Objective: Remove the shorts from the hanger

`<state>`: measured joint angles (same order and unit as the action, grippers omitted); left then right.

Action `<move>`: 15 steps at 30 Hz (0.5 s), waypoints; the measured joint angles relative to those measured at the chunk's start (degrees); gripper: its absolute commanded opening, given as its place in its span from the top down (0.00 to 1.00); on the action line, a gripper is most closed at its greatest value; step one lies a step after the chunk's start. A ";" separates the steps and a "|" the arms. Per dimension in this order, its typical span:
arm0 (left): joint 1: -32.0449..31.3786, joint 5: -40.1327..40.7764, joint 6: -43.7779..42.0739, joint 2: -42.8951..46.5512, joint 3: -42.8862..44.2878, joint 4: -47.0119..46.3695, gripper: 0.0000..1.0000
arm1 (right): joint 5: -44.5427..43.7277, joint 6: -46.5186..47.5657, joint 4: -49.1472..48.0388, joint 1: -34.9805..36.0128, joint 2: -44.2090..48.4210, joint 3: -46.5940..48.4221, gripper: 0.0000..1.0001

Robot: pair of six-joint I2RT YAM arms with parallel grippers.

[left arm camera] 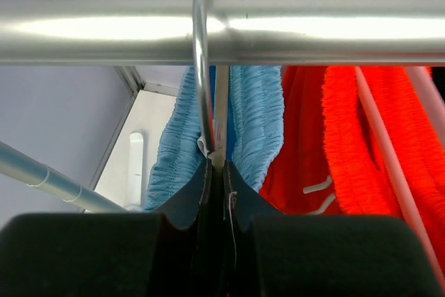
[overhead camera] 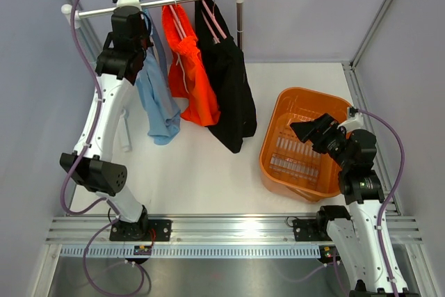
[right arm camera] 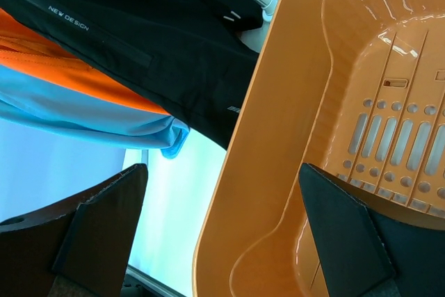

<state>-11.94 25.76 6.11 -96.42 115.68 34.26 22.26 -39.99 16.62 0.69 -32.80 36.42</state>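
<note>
Three shorts hang from hangers on a silver rail (overhead camera: 174, 1): light blue shorts (overhead camera: 158, 102) on the left, orange shorts (overhead camera: 191, 74) in the middle, black shorts (overhead camera: 229, 88) on the right. My left gripper (overhead camera: 132, 13) is up at the rail. In the left wrist view my left gripper (left arm camera: 217, 168) is shut on the neck of the metal hanger hook (left arm camera: 200, 81), between the bunched waistband of the light blue shorts (left arm camera: 254, 102). The orange shorts (left arm camera: 361, 102) hang just to the right. My right gripper (overhead camera: 300, 130) hovers open over the basket's rim, holding nothing.
An orange plastic basket (overhead camera: 306, 92) stands at the right on the white table, seen close in the right wrist view as the basket (right arm camera: 334, 102). The rack's upright post (overhead camera: 240, 22) stands behind the black shorts. Grey walls enclose the table on the left, back and right.
</note>
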 measured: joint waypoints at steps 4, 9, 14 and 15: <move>-0.15 -0.68 0.02 2.43 0.04 0.07 1.00 | 0.11 0.13 -0.33 0.00 0.04 -0.13 0.01; -0.66 -0.70 0.26 4.96 0.26 0.57 1.00 | 1.01 0.17 -0.76 0.00 0.13 -0.13 0.01; -1.22 -0.72 1.33 8.13 -2.95 1.36 1.00 | 1.42 0.59 -0.85 0.00 0.15 -0.13 0.00; -1.33 -0.76 1.53 9.14 -4.39 1.57 1.00 | 1.40 0.74 -0.83 0.00 0.20 -0.13 0.00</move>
<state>-13.28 24.99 7.64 -87.29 111.28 35.83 23.66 -39.24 15.79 0.69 -32.60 36.29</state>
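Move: The left hand already has the neck of the blue shorts' hanger shut in its fingers, with the hanging rail about 3 cm ahead and 5 cm above, and the hook right at it. The orange shorts hang about 8 cm to the right and 3 cm ahead, their middle some 17 cm lower; the black shorts hang 15 cm to the right and 3 cm ahead, equally low. From the right hand, that stretch of rail is roughly 27 cm ahead, 42 cm left and 20 cm above. Keeping its pinch on the neck of the blue shorts' hanger, the left hand draws back about 5 cm towards the base, away from the rail, and climbs with it by some 4 cm before sinking about 1 cm at the end. The fingers stay shut and tip up only about 5 degrees on the way, partly levelling again, so the hook is carried up and back on the near side of the rail with the shorts still on the hanger. ##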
